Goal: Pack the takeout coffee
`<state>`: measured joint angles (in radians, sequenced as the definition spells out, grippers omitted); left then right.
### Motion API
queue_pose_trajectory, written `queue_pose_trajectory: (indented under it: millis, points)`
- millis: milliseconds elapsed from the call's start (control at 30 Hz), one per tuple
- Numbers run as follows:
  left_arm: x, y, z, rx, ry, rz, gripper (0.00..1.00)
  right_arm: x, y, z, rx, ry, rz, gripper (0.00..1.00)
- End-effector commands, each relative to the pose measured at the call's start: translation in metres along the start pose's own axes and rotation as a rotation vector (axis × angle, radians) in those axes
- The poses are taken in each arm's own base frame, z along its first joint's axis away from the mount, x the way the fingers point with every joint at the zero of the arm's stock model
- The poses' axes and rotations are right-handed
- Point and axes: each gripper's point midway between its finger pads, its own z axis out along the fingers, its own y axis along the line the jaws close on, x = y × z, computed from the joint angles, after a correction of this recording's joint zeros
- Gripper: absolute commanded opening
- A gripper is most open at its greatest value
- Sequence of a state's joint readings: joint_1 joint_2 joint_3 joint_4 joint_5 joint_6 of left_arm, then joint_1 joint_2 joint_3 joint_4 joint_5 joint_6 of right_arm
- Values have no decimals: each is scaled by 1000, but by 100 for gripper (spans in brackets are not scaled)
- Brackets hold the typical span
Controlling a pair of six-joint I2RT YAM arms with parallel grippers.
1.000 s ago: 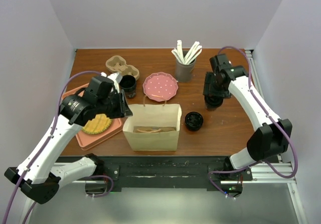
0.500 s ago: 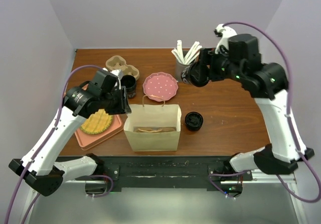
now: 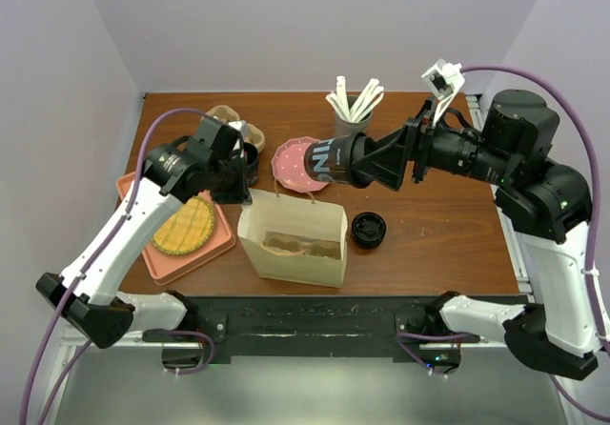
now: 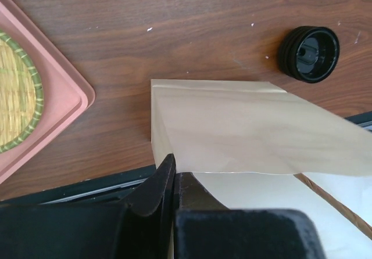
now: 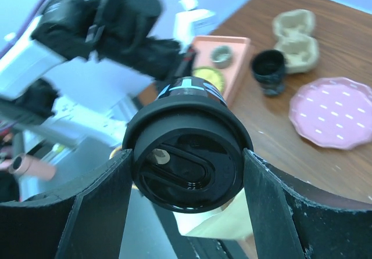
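The takeout coffee cup (image 3: pixel 329 161), black with a black lid (image 5: pixel 187 161), lies on its side in the air between the plate and the paper bag, with my right gripper (image 3: pixel 367 161) shut on it. Its fingers (image 5: pixel 99 212) clamp the lid end on both sides. The brown paper bag (image 3: pixel 291 244) stands open near the front edge, leaning right. My left gripper (image 3: pixel 240 192) is shut on the bag's upper left rim (image 4: pixel 192 167); the jaws meet on the paper. A cardboard insert shows inside the bag.
A loose black lid (image 3: pixel 369 228) lies right of the bag. The pink plate (image 3: pixel 291 163), an open black cup (image 5: pixel 268 70), a pulp cup holder (image 3: pixel 221 115), a grey pot of white sticks (image 3: pixel 351 111) and a pink tray (image 3: pixel 214 244) with a woven yellow mat surround it.
My right arm lifted the cup off the right side of the table and swung it left, laying it on its side. My left gripper shut on the bag's rim and the bag tilted.
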<state>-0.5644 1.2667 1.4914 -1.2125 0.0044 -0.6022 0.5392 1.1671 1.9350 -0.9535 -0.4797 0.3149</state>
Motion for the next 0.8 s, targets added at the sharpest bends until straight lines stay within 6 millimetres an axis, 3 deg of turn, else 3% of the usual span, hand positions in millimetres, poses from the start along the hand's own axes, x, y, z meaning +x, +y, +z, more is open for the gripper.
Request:
queue_pose_trajectory:
  millis: [0,267,333,467,533,567,633,767]
  points:
    - [-25,-23,-15,80,-73,-19,0,-10,37,0,-200,-59,-44,29]
    - [-32,-32,-12,101,-52,-72,0,30,52,30,-218,134,-103,29]
    - [-35,-31,-14,95,-64,-81,0,36,45,42,-179,171,-136,29]
    - [-46,-36,-19,120,-115,-77,0,42,50,44,-155,219,-191,28]
    - [-56,-43,-28,172,-189,-81,0,47,43,47,-98,242,-235,27]
    - [-58,-43,-29,172,-202,-89,0,57,45,47,-90,286,-251,26]
    - [-59,-46,-30,187,-208,-96,0,64,34,49,-11,311,-283,24]
    - [-48,-41,-32,206,-225,-136,0,93,36,50,56,407,-346,23]
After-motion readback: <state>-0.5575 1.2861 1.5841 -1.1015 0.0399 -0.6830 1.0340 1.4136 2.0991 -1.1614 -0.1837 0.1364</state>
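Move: My right hand, gripping the coffee cup by its lid, has the paper bag's open mouth about 13 cm to its left, roughly level fore-and-aft and some 24 cm below. On the table about 44 cm below it, the black lid lies some 9 cm ahead and 6 cm right. My left hand pinches the bag's rim at its far left corner; the mouth's middle is 11 cm to its right and 5 cm back, with the pink tray 18 cm left, 8 cm ahead. I swing my right hand about 9 cm left, turning it counter-clockwise and easing back some 4 cm; from midway I also lower it about 6 cm, tipping the held cup's base down towards the bag's mouth, between the handles. My left hand keeps its pinch and hoists the rim corner about 4 cm, drawing it slightly forward and right. ##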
